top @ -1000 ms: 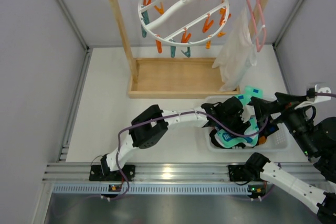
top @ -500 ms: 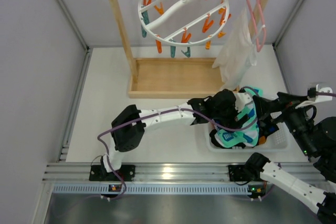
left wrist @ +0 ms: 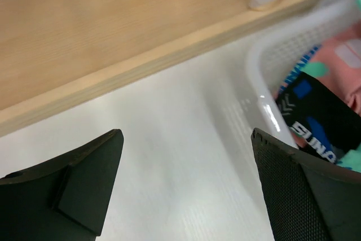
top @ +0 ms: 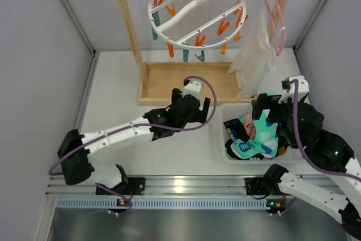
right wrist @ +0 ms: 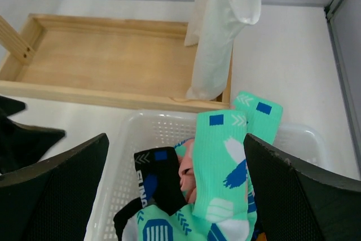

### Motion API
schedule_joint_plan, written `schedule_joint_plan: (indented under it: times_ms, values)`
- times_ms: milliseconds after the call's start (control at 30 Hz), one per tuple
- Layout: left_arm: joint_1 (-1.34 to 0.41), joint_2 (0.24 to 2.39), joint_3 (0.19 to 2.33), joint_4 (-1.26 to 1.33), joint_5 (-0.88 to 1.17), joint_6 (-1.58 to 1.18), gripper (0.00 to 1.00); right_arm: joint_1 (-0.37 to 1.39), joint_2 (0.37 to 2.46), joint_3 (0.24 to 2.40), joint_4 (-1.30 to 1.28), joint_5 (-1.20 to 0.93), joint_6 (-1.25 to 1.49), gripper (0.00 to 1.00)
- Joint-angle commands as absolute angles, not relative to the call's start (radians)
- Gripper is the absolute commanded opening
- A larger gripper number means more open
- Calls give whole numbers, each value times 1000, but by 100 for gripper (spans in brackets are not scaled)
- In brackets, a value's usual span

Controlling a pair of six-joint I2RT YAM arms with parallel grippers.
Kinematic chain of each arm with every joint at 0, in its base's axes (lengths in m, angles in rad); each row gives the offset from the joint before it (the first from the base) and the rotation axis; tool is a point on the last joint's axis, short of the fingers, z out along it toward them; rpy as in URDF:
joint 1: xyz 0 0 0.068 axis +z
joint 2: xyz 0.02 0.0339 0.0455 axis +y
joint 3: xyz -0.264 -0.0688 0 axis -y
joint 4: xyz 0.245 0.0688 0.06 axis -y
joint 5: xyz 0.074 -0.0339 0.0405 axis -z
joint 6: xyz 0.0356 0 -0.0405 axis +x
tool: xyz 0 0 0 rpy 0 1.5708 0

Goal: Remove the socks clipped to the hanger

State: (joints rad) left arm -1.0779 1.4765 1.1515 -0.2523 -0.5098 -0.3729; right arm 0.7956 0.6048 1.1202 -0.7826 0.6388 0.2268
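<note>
The round white hanger (top: 179, 18) hangs from the wooden rail, its orange and teal clips showing no socks. The socks (top: 256, 134) lie heaped in a white basket (top: 223, 149): a teal one (right wrist: 220, 162) draped over the far rim, a black one (right wrist: 161, 179), and a pink one (right wrist: 186, 173) between them. My left gripper (top: 204, 111) is open over bare table just left of the basket, nothing between its fingers (left wrist: 186, 139). My right gripper (top: 269, 111) is open above the heap (right wrist: 175, 139), not touching it.
The wooden frame's base tray (top: 186, 80) lies directly behind the basket. A white garment (top: 254, 55) hangs from a pink wire hanger (top: 275, 15) down to the tray's right end. The basket rim (left wrist: 259, 83) curves close to my left gripper's right finger.
My left gripper opened, left the socks in the basket, and drew back to the left. My right arm swung in over the basket's far side.
</note>
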Motion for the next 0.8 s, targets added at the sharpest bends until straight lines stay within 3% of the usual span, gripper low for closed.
schedule_joint_plan:
  times_ms: [0, 133, 267, 367, 567, 767]
  values:
    - [-1028, 1288, 1066, -322, -660, -503, 98, 782, 646, 1082, -701, 624, 219, 99]
    - [-902, 1160, 991, -397, -602, -528, 98, 665, 666, 1023, -635, 465, 219, 100]
    - [-695, 1030, 934, -480, -508, -534, 98, 334, 687, 956, -600, 124, 209, 99]
    - [-575, 904, 930, -589, -534, -522, 98, 209, 605, 922, -629, 159, 219, 99]
    - [-568, 707, 1011, -777, -479, -444, 98, 210, 436, 1024, -825, 184, 163, 99]
    - [-568, 623, 1020, -815, -557, -316, 98, 210, 381, 1155, -939, 181, 86, 100]
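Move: The heap of removed socks in the basket lies about 25 cm to the right of the left hand, some 10 cm back and 15 cm below; the wooden rack base is about 12 cm ahead, 3 cm right and 17 cm below. From the right hand the socks are some 4 cm back, 4 cm right and 29 cm below, with the hanging white cloth about 15 cm ahead, 2 cm right and 18 cm lower. The left hand swings about 28 cm left, away from the socks, rising; the right dips 9 cm, then retreats upward. ##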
